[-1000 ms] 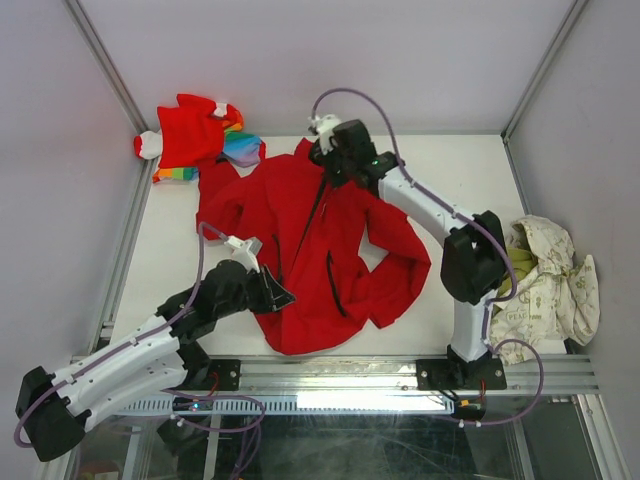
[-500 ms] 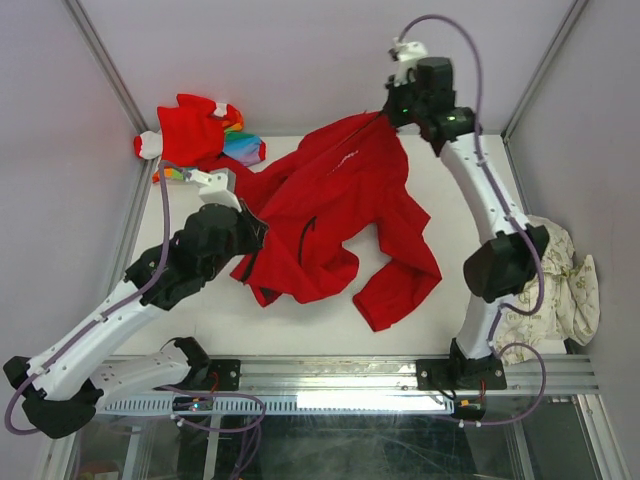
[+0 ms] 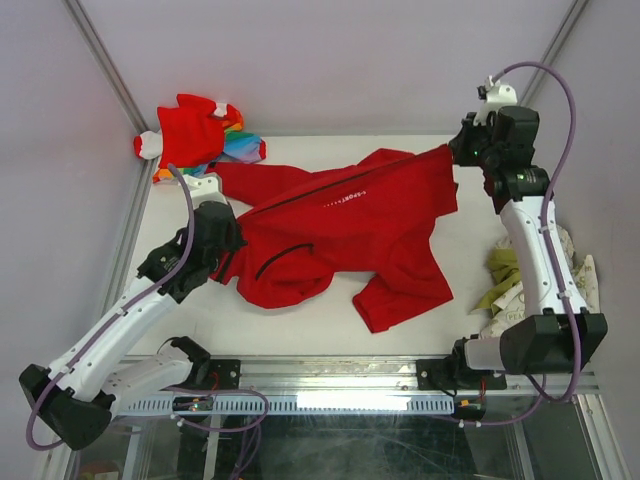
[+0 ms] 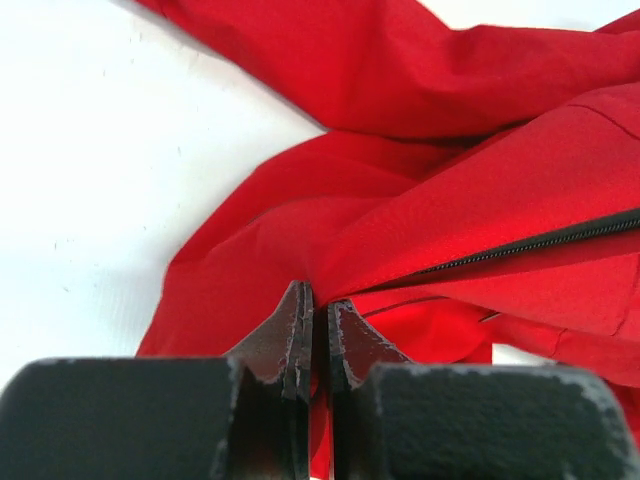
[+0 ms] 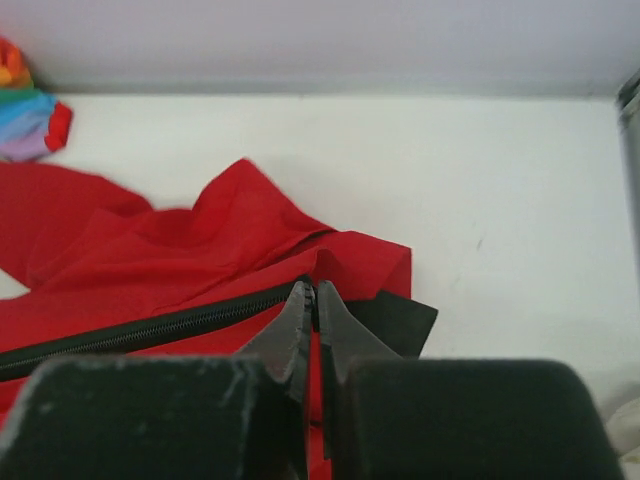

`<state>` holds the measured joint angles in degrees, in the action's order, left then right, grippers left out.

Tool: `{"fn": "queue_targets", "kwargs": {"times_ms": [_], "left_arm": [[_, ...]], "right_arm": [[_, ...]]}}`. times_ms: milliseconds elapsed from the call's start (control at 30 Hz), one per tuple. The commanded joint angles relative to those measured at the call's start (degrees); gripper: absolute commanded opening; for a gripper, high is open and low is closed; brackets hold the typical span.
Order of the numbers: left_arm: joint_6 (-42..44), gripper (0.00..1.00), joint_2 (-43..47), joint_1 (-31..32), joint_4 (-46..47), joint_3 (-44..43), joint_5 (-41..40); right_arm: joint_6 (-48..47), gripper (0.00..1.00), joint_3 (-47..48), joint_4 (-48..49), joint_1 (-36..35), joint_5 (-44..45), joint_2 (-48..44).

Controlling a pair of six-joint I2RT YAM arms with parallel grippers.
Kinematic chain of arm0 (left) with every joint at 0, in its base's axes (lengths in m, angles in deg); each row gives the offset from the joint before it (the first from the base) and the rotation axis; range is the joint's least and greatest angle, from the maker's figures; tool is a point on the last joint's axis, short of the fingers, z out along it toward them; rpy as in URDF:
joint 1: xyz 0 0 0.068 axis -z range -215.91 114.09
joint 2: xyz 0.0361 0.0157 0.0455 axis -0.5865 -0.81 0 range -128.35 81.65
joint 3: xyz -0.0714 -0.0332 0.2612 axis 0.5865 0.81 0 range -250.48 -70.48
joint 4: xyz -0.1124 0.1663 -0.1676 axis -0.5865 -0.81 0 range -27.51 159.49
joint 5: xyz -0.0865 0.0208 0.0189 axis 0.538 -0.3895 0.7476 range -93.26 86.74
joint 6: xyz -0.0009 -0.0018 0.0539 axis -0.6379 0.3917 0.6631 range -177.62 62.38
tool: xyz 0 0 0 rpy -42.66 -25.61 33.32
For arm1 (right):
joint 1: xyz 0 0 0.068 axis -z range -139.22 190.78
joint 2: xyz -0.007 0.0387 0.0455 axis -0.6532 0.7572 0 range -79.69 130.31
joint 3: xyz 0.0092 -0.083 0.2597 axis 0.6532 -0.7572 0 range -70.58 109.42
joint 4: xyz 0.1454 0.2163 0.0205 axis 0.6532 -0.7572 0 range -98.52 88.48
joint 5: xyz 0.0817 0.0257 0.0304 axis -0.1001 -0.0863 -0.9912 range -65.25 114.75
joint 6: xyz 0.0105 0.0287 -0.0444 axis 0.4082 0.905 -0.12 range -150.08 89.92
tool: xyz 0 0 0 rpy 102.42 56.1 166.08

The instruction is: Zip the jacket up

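The bright red jacket [image 3: 350, 225] is stretched across the table from left to right, its dark zipper [image 3: 330, 185] running along the upper edge with small white lettering below it. My left gripper [image 3: 228, 240] is shut on the jacket's left end; in the left wrist view my gripper [image 4: 318, 300] pinches red cloth where the zipper [image 4: 540, 240] starts. My right gripper [image 3: 462, 150] is shut on the jacket's right end near the far right corner; in the right wrist view my gripper [image 5: 313, 296] clamps the zipper's end [image 5: 150, 328] beside black lining [image 5: 400, 320].
A smaller red garment with rainbow stripes [image 3: 200, 135] lies at the far left corner. A cream and olive cloth [image 3: 520, 290] lies at the right edge by the right arm. Enclosure posts and walls ring the table [image 3: 180, 320].
Both grippers have pulled apart, the right one swinging to the far right and the left one moving left. The jacket went from bunched and lifted to stretched out along its zipper.
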<state>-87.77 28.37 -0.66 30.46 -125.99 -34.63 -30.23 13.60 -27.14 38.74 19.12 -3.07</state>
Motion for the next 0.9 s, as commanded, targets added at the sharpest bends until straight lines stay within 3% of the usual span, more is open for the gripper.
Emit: {"fn": "queue_targets", "kwargs": {"times_ms": [0,200,267,300,333,367,467,567,633,867], "left_arm": [[3.6,0.00,2.6,-8.0,-3.4,3.8,-3.0],[6.0,0.02,6.4,-8.9,0.6,3.1,3.7],[6.0,0.15,10.0,-8.9,2.3,3.1,5.5],[5.9,0.31,11.9,-8.9,3.1,3.0,6.1],[5.8,0.53,13.9,-8.9,3.9,2.9,6.5],[5.8,0.63,16.0,-8.8,4.5,2.7,6.8],[6.7,0.84,21.0,-8.9,5.9,1.4,7.9],[7.8,0.97,24.3,-8.9,6.4,-0.5,8.3],[8.4,0.99,25.8,-8.9,6.6,-1.0,8.6],[9.4,0.99,33.6,-8.9,9.8,3.9,8.1]], "right_arm": [[0.6,0.00,-3.6,9.8,6.4,9.1,-0.9],[4.4,0.00,-9.3,9.3,6.4,0.3,-6.5],[5.9,0.00,-11.6,8.9,6.4,-1.0,-9.4],[6.6,0.09,-12.4,8.5,6.4,-1.6,-11.1],[6.9,0.21,-13.1,8.0,6.4,-2.2,-13.0],[7.3,0.34,-13.9,7.3,6.4,-2.5,-15.0],[9.4,0.68,-15.9,5.0,6.4,-2.2,-21.4],[11.9,0.90,-19.0,4.6,6.4,-2.6,-28.3],[12.8,0.99,-22.0,5.0,6.4,-3.2,-32.8],[14.5,0.99,-35.1,9.3,4.1,-0.6,-49.4]]}}
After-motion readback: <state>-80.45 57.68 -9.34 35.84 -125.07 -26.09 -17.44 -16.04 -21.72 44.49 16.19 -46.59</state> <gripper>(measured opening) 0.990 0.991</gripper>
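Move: Both hands still pinch the jacket, stretched between them. The left has the lower end, with the table it is bound for straight beneath, roughly 17 cm down; the red-and-rainbow pile is about 20 cm ahead and 9 cm left of that hand, roughly 14 cm lower. The right has the collar end, with the table straight beneath, roughly 28 cm down; the patterned cloth heap lies about 24 cm back and 20 cm right, some 25 cm lower. Both hands sink (left about 2 cm, right about 6), open to release the jacket, then draw back and up. ##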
